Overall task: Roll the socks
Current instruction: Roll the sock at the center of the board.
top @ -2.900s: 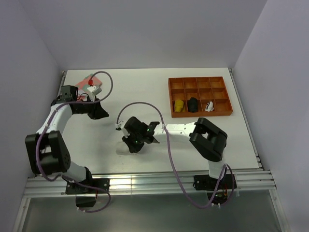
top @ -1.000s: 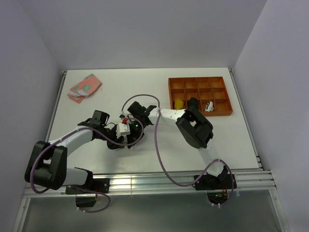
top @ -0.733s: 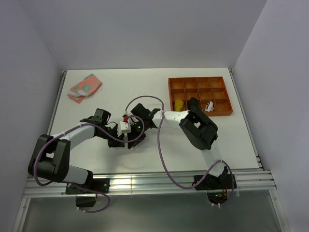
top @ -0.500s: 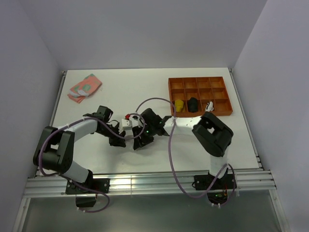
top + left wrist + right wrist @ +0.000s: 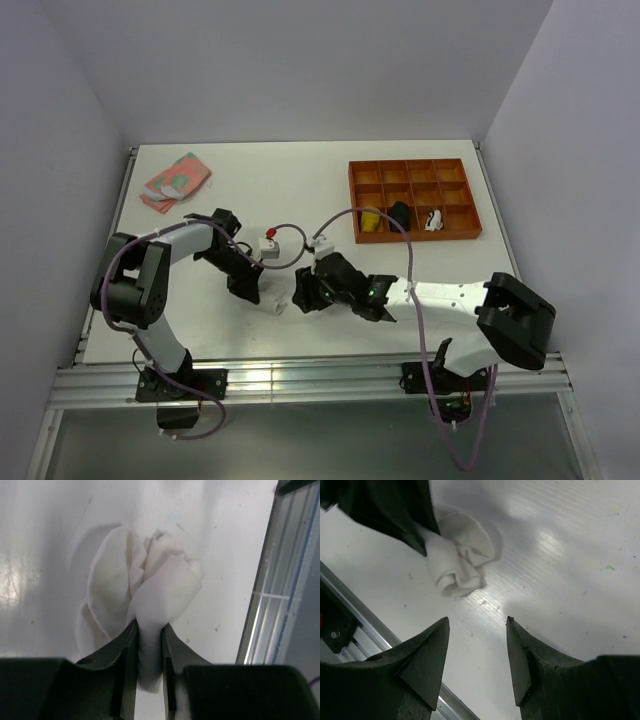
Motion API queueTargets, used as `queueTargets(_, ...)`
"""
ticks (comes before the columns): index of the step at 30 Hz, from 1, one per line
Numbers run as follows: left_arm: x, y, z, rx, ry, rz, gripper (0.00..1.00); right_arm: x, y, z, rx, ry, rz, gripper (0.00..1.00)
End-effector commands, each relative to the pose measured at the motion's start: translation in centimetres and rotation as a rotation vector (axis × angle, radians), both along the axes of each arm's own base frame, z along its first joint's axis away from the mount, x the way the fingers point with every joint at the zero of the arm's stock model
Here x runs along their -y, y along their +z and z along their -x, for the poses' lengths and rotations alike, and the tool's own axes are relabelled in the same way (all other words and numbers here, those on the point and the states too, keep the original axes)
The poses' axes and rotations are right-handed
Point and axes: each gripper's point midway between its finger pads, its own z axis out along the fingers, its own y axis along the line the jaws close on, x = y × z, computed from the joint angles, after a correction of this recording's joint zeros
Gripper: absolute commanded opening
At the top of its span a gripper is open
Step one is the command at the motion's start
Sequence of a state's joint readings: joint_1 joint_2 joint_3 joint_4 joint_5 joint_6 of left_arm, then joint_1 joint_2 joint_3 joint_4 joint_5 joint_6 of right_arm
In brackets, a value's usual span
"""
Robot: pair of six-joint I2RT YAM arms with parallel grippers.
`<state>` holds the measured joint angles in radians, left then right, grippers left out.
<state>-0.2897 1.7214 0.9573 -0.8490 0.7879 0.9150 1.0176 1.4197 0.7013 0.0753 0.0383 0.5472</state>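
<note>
A plain white sock (image 5: pixel 150 580) lies bunched on the white table near its front edge. My left gripper (image 5: pixel 148 630) is shut on a fold of it, the cloth pinched between both fingers. From above, the left gripper (image 5: pixel 250 288) stands over the sock (image 5: pixel 271 305). My right gripper (image 5: pixel 303 292) sits just right of it, apart from the cloth. In the right wrist view the right gripper (image 5: pixel 477 621) is open and empty, with the sock (image 5: pixel 460 562) beyond its tips and the left gripper's finger (image 5: pixel 395 510) on it.
An orange divided tray (image 5: pixel 410 163) stands at the back right with a yellow bundle (image 5: pixel 370 218), a black bundle (image 5: pixel 400 215) and a white-and-black bundle (image 5: pixel 432 219). A pink and green folded cloth (image 5: pixel 176 180) lies at the back left. The table's metal front rail (image 5: pixel 280 605) is close by.
My right gripper opened, let go of the sock and drew back to the right. My left gripper closed on the sock and now holds it alone.
</note>
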Motion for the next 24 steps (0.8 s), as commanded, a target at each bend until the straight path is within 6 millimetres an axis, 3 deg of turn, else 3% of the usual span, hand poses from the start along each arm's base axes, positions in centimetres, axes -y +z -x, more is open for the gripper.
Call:
queueTargets(1, -1.3, -0.2, 1.7, -0.108, -0.023, -0.089, 0.00, -1.2, 3.7, -1.2, 0.211, -0.052, 0.003, 0.57)
queueTargets(8, -1.2, -0.2, 1.6, -0.283, 0.004, -0.156, 0.00, -5.0, 3.6, 0.5, 0.352, 0.141, 0.188, 0.57)
queueTargets(9, -1.2, -0.2, 1.6, -0.299, 0.007, -0.164, 0.00, -6.2, 4.5, 0.8, 0.372, 0.166, 0.191, 0.57)
queueTargets(11, -1.3, -0.4, 1.6, -0.349, 0.015, -0.188, 0.00, -7.0, 2.8, 1.1, 0.384, 0.225, 0.263, 0.57)
queueTargets(12, -1.2, -0.5, 1.6, -0.364, 0.018, -0.195, 0.00, -7.9, 3.1, 1.3, 0.391, 0.251, 0.259, 0.57)
queueTargets(14, -1.2, -0.7, 1.6, -0.395, 0.017, -0.202, 0.00, -8.3, 1.5, 1.2, 0.395, 0.290, 0.315, 0.57)
queueTargets(24, -1.1, -1.3, 2.0, -0.498, 0.024, -0.230, 0.00, -9.4, -1.3, 1.1, 0.426, 0.385, 0.426, 0.57)
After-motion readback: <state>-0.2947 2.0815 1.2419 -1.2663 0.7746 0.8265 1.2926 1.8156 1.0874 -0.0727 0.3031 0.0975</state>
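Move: The off-white center sock, bunched and already pinched at its left end by the left fingers, has its middle about 4 cm to that hand's right, 1 cm back and 1 cm below. From the open right hand the sock's middle lies about 8 cm left, level fore and aft and some 5 cm lower. The yellow sock roll in the tray stands about 16 cm right of this hand, 20 cm farther out and 5 cm lower. The center sock stays pinched in the left fingers, which roll it some 30 degrees, top turning forward, and draw it about 2 cm back. The open right hand arcs left towards the sock's free end, rising a little and then sinking about 6 cm, ending some 8 cm further left; it rolls the opposite way and its spread fingers come to either side of that end, unclosed. ##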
